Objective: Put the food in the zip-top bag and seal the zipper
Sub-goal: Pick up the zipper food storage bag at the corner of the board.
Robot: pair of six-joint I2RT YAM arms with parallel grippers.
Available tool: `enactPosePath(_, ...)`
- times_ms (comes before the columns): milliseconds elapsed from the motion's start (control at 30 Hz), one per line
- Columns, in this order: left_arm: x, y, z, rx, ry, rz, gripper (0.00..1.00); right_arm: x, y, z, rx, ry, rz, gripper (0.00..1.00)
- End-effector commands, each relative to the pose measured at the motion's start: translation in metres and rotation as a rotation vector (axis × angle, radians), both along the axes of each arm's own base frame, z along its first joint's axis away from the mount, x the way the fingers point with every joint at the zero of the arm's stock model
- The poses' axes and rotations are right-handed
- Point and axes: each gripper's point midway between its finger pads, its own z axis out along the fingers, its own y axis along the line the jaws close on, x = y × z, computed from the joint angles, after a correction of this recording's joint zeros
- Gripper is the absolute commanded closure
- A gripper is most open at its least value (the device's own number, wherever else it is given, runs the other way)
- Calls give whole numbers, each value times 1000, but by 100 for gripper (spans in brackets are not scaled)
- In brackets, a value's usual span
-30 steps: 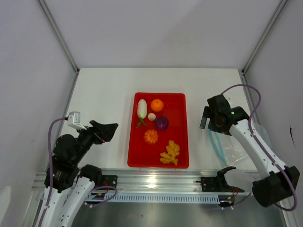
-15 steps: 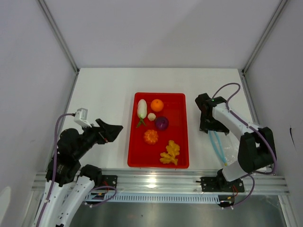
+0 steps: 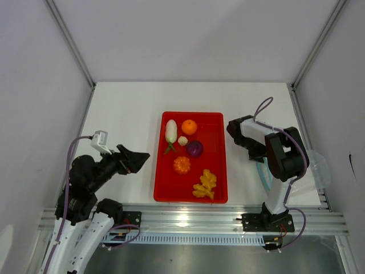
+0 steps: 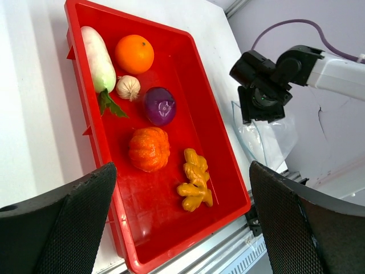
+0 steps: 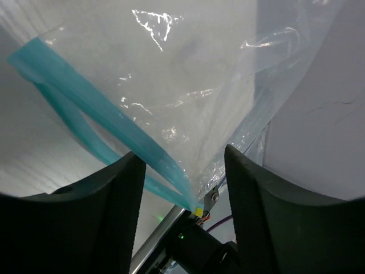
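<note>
The food lies in a red tray: white radish, orange, garlic, purple onion, pumpkin and ginger. The clear zip-top bag lies flat, right of the tray. Its blue zipper runs along the mouth edge. My right gripper is down at that mouth. In the right wrist view the gripper has its jaws apart, with the strip and bag corner between them. My left gripper hangs wide open just left of the tray, level with the pumpkin, holding nothing.
The aluminium rail with the arm bases runs along the near table edge, just in front of the tray. Side walls close in on the left and right. My right arm's elbow is folded over part of the bag.
My right arm has folded in and swung left, bringing its gripper down onto the bag's mouth, and its jaws have narrowed. The left gripper has drifted slightly right.
</note>
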Motion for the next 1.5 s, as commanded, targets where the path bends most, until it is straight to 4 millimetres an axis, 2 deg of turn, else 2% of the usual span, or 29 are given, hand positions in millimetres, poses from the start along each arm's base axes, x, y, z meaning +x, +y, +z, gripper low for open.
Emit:
enactPosePath(0,0,-5,3,12,-35,-40,0,11,-10,15,-138,-57,12,43)
enactPosePath(67,-1,-5,3,13,-34,-45,1,13,-10,13,-150,-60,21,60)
enactPosePath(100,-1,-6,2,14,-34,-48,1,14,-8,10,-142,-54,37,88)
enactPosePath(133,-2,-6,1,14,-33,-53,1,13,-8,10,-144,-52,34,100)
enactPosePath(233,-2,-6,3,18,-35,-55,0,17,-8,16,-143,-91,36,100)
enactPosePath(300,-2,-7,4,19,-38,-61,1,24,-3,27,-112,-142,39,100)
enactPosePath(400,0,-8,5,10,-38,-63,1,38,23,53,-14,-230,101,100)
enactPosePath(467,0,-12,6,6,-37,-84,0,44,50,67,67,-267,164,100)
enactPosePath(500,1,-14,5,7,-35,-94,0,53,65,90,129,-341,188,100)
enactPosePath(533,2,-15,6,6,-39,-102,0,53,88,98,204,-339,243,100)
enactPosePath(567,3,-16,5,8,-34,-107,1,55,100,109,254,-366,266,100)
enactPosePath(600,4,-19,2,9,-21,-120,0,63,116,133,320,-435,289,100)
enactPosePath(667,7,-22,4,5,-24,-134,1,61,148,158,467,-466,366,100)
enactPosePath(700,8,-24,2,1,-19,-144,1,64,161,185,517,-523,390,100)
enactPosePath(767,8,-32,11,-26,-49,-188,1,60,191,203,598,-522,460,100)
enactPosePath(800,8,-36,11,-36,-47,-209,0,59,203,224,646,-557,487,100)
enactPosePath(867,7,-43,21,-59,-82,-255,0,55,228,232,700,-544,542,100)
enactPosePath(900,9,-44,23,-59,-87,-260,0,48,245,247,744,-563,578,100)
enactPosePath(1000,14,-45,29,-37,-84,-269,0,36,280,253,828,-548,644,100)
enactPosePath(1133,19,-46,33,-24,-100,-270,1,24,314,249,932,-511,695,100)
enactPosePath(1333,20,-52,35,-41,-92,-281,0,5,351,242,1023,-465,755,100)
enactPosePath(1467,25,-53,29,-19,-72,-254,0,-5,367,246,1060,-456,787,100)
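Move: The mouth of the zipper food storage bag is all but between the right hand's open fingers, about 1 cm to its right and 1 cm below, level with it fore and aft. The red tray's middle is some 34 cm to this hand's left, level fore and aft and about 4 cm lower, holding the purple onion 33 cm left, 4 cm ahead and the yellow ginger 29 cm left, 13 cm back. From the left hand, that mouth lies roughly 54 cm right, 9 cm ahead, 20 cm lower. Easing slightly right, the right hand shuts its fingers, pinching the bag's teal zipper lip about midway along, then sweeps it left about 35 cm and up, bulging forward on the way, to above the tray; it sinks a little late while the fingers swing from pointing right-down to forward-left and down. The left hand, still wide open, swings clockwise and shifts about 5 cm right, towards the bag's new place. ##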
